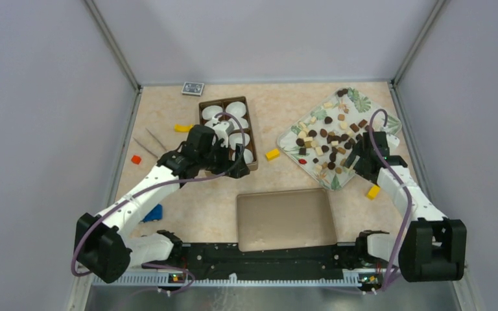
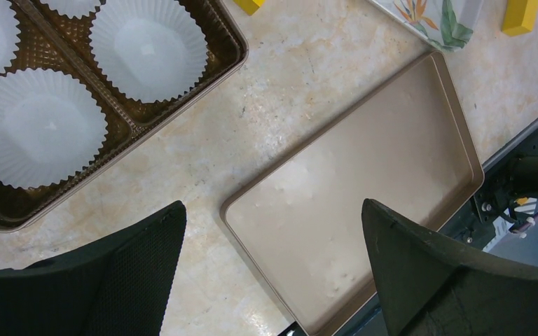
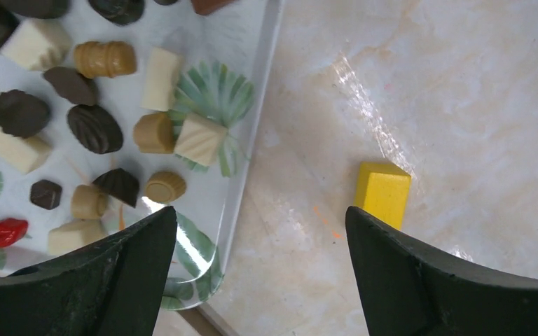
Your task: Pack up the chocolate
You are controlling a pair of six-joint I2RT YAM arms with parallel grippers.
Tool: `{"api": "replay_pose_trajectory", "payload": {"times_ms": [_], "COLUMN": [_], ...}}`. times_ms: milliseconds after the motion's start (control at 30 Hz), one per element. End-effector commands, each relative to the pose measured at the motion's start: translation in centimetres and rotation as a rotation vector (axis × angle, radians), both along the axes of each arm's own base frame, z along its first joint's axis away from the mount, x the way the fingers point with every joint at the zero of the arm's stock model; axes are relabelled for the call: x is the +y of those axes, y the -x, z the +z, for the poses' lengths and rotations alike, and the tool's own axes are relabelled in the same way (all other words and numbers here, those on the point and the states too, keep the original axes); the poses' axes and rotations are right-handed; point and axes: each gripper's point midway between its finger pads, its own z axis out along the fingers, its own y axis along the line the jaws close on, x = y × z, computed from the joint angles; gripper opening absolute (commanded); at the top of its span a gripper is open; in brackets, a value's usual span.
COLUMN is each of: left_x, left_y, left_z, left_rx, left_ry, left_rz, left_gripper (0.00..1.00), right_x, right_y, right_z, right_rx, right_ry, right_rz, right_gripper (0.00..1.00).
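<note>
The chocolate [image 1: 329, 139], many small dark, brown and cream pieces, lies spread over a leaf-patterned tray [image 1: 382, 116] at the right. Up close, the chocolate [image 3: 94, 128] fills the tray [image 3: 256, 133] left of my right gripper [image 3: 260, 213], which hangs open and empty above the tray's edge. A brown box [image 1: 205, 103] lined with white paper cups [image 1: 236, 108] stands left of centre. My left gripper [image 1: 232, 153] hovers open over its near end. In the left wrist view the left gripper [image 2: 272, 210] holds nothing, with the paper cups [image 2: 38, 129] at upper left.
The flat tan lid [image 1: 285, 219] lies at the near centre, and the lid [image 2: 392, 140] also shows under the left fingers. Yellow blocks [image 1: 272, 154] [image 1: 373, 192] [image 1: 182, 127], a red block [image 1: 136, 159], a blue piece [image 1: 154, 212] and tweezers [image 1: 149, 141] are scattered about. A yellow block [image 3: 382, 192] sits by my right finger.
</note>
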Motion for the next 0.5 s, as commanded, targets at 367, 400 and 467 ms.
{"api": "replay_pose_trajectory", "payload": {"times_ms": [367,400,467], "left_x": [-0.7,-0.9,-1.5], "left_y": [-1.4,-1.5,-1.8], "left_z": [2.4,2.6,3.1], "left_rx": [-0.080,-0.081,-0.086], "left_ry": [0.029,0.039,0.053], "left_rz": [0.008,0.001,-0.013], "left_gripper": [0.99,0.99,0.99], "right_x": [-0.5,-0.5,-0.8], "right_y": [-2.4,-2.4,-2.4], "right_z": [-2.4,-2.6,-2.8], "right_rx": [-0.022,-0.018,-0.009], "right_ry": [-0.101,-0.099,-0.085], "right_rz": [-0.036,-0.036,-0.044], "right_gripper": [0.69,0.68,0.66]}}
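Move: The striped cream chocolate near the tray's edge lies about 3 cm ahead of the right hand, 2 cm to its left and some 7 cm below. The caramel block sits 3 cm to the left of that chocolate and 1 cm farther out; the round caramel is 3 cm to the left of it and 1 cm nearer. A yellow block stands about 4 cm back and 7 cm to the hand's right. From the left hand, the striped chocolate is roughly 35 cm to the right, 1 cm ahead and 14 cm lower. No contact can be seen: the right hand heads down towards the striped cream chocolate, sinking nearly 3 cm in a quick first dip, then staying about level as it eases some 1.5 cm forward. Its fingers, wide apart at first, draw in by about a quarter without shutting, and the wrist rolls some 5 degrees, left side up. ##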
